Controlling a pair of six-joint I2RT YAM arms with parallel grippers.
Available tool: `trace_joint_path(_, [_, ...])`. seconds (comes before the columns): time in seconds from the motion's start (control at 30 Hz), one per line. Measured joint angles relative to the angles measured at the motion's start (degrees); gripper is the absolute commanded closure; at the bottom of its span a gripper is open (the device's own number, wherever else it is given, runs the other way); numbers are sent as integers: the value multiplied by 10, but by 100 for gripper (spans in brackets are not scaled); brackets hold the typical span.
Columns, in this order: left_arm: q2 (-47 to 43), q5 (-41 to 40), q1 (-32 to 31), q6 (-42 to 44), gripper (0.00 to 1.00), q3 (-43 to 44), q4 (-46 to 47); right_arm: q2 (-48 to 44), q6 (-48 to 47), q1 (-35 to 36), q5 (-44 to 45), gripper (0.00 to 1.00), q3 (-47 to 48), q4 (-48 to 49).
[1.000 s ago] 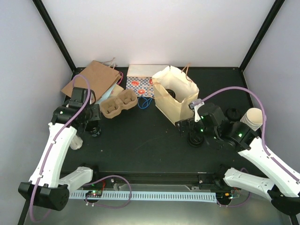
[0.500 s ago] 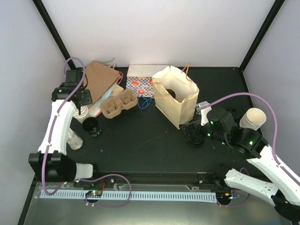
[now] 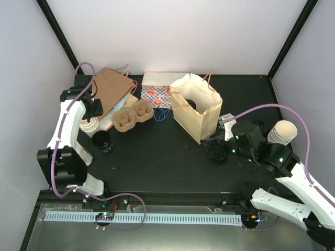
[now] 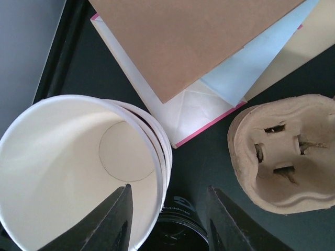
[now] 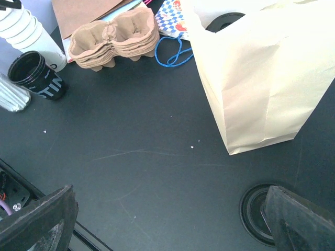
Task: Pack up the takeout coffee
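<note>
The takeout coffee (image 3: 190, 103) shows as a round black lid on a pale cup inside the open cream paper bag (image 3: 201, 117); in the right wrist view its lid (image 5: 225, 21) peeks over the bag's rim (image 5: 261, 89). My left gripper (image 4: 170, 219) hovers at the back left over a stack of lidless cream cups (image 4: 68, 172), jaws apart. One finger (image 4: 118, 217) shows against the top cup's inside, the other outside its rim. My right gripper (image 5: 167, 225) stands wide open and empty, high in front of the bag.
A black cup (image 4: 178, 230) stands beside the cream stack. Next to it are the brown cardboard cup carrier (image 3: 132, 116) and flat paper bags (image 3: 107, 89). A loose black lid (image 5: 259, 214) lies by my right finger. Another cup stack (image 3: 282, 132) is at the right.
My left arm has swung back and left from the black cup to the cream cup stack, and its jaws have narrowed. The right arm shifted slightly, then held.
</note>
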Motion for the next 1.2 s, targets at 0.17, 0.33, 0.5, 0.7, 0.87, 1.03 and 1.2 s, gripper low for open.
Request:
trace_joint_path(0.17, [1,-7,6,-1,77,-1,0,1,0,0,-1,0,0,0])
trace_joint_path(0.33, [1,-11,16,-1,75,-2,0,4,0,0,-1,0,0,0])
trace_joint_path(0.5, [3,-6,22,0,78,-2,1,4,0,0,0,0,0,0])
trace_joint_path(0.7, [21,13,23,8,98,-2,5,4,0,0,0,0,0,0])
trace_joint_path(0.87, [19,10,23,8,98,-2,1,4,0,0,0,0,0,-1])
trace_joint_path(1.03, [12,7,23,8,98,9,-16,7,0,0,0,0,0,-1])
trace_joint_path(1.2, [8,1,16,8,98,49,-41,12,0,0,0,0,0,-1])
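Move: The left hand's fingers straddle the near-right rim of the top paper cup; the cup's middle is about 4 cm left, 1 cm ahead and 4 cm down. The black cup is some 6 cm back, below; the cup carrier about 12 cm right and 6 cm ahead; the brown bag roughly 16 cm straight ahead, low. From the right hand, the paper cup lies some 48 cm left, 16 cm ahead, 13 cm lower. Leftward by about 1.5 cm, then down about 1 cm, the left hand settles over the near-right rim of the white paper cups while its part-open fingers close fully, one inside the top cup and one outside, pinching the rim. It then rises some 3 cm from its lowest point, barely turning, keeping the pinch. ##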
